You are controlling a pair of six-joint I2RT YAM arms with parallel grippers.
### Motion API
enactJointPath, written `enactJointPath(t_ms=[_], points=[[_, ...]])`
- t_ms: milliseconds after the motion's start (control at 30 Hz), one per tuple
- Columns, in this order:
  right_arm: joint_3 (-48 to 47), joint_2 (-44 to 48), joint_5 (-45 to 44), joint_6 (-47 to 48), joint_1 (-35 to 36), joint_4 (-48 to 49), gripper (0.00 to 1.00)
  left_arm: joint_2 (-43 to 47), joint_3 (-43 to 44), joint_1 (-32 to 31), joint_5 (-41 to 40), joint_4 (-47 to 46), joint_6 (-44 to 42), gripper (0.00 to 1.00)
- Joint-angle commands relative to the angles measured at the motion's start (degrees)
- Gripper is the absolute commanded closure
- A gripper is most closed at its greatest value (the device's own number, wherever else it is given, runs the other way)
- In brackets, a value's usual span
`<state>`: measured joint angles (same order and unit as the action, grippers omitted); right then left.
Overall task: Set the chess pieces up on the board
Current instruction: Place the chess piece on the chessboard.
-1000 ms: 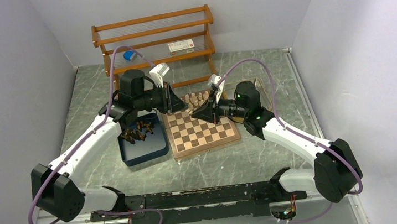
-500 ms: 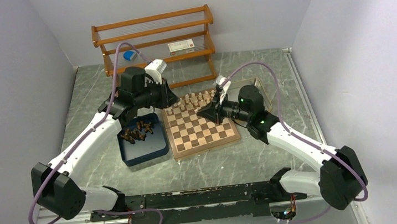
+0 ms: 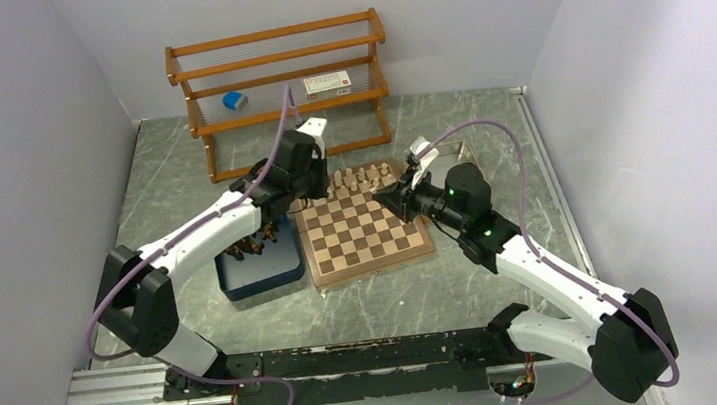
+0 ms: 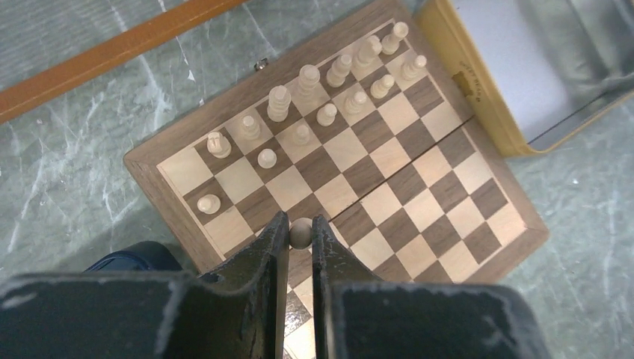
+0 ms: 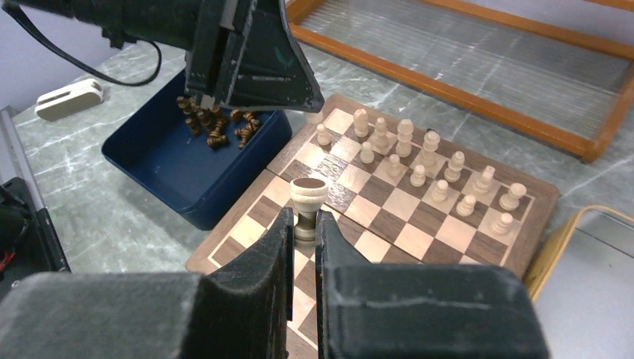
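Observation:
The board (image 3: 369, 242) lies mid-table, its far two rows holding several cream chess pieces (image 3: 362, 175). My left gripper (image 4: 300, 224) hangs over the board's (image 4: 441, 217) far left part, shut on a cream pawn (image 4: 300, 233) whose round head shows between the fingers. Over the right half of the board (image 5: 419, 239), my right gripper (image 5: 303, 217) is shut on the stem of a cream rook (image 5: 307, 193). Dark chess pieces (image 5: 213, 123) lie heaped in the navy tray (image 5: 172, 168). In the top view the left gripper (image 3: 317, 182) and right gripper (image 3: 381, 193) face each other across the far rows.
The navy tray (image 3: 263, 273) sits against the board's left edge. A yellow tray (image 4: 516, 82) lies off the board's far right corner. A wooden rack (image 3: 280, 70) with a blue item (image 3: 234, 101) and a white box (image 3: 327, 83) lines the back wall.
My left arm has lowered its gripper over the board's far left rows. The right gripper has drawn back a little toward the right.

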<state>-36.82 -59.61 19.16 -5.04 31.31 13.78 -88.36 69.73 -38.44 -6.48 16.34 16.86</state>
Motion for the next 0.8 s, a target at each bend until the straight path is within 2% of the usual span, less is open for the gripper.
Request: enactJointPath(t_ms=[0,300,567,767], points=[[2.0,2.3,-3.1,0.6,-0.5,0.0,1.0,-1.3,-3.2,-1.3,-7.4,-7.4,-0.1,0.94],[2.1,4.2,-3.9,1.3,-0.7,-0.5,1.0,-4.4,-8.2,-1.6,-14.2,-15.2,-0.6,0.92],[2.6,5.9,-4.4,1.6,-0.7,-0.9,1.0,-8.0,-8.6,-1.6,-16.9,-15.9,-0.8,0.92],[2.7,6.1,-4.7,1.9,-0.8,-1.2,1.0,-9.5,-8.6,-1.6,-16.0,-18.7,-0.9,0.92]])
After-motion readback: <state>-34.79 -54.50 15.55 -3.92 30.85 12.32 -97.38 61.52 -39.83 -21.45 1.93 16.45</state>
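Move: The left gripper already holds a light chess piece; the empty square in the second row, one in from the board's left side, lies about 4 cm ahead, 3 cm left and 11 cm below. Of the left hand, the left-end pawn stands 3 cm ahead and 6 left, the next pawn 5 ahead and level sideways, and the knight 7 ahead and 4 left. From the right hand the square is some 11 cm ahead, 14 left and 15 below. Lower the left gripper about 8 cm towards the empty second-row square between the two pawns, easing it some 3 cm forward and 2 cm left as it sinks, with the wrist swinging about 10 degrees counter-clockwise and its left side rising a little. Keep the fingers shut on the piece. Draw the right gripper about 2 cm to the right, still gripping its own piece. ##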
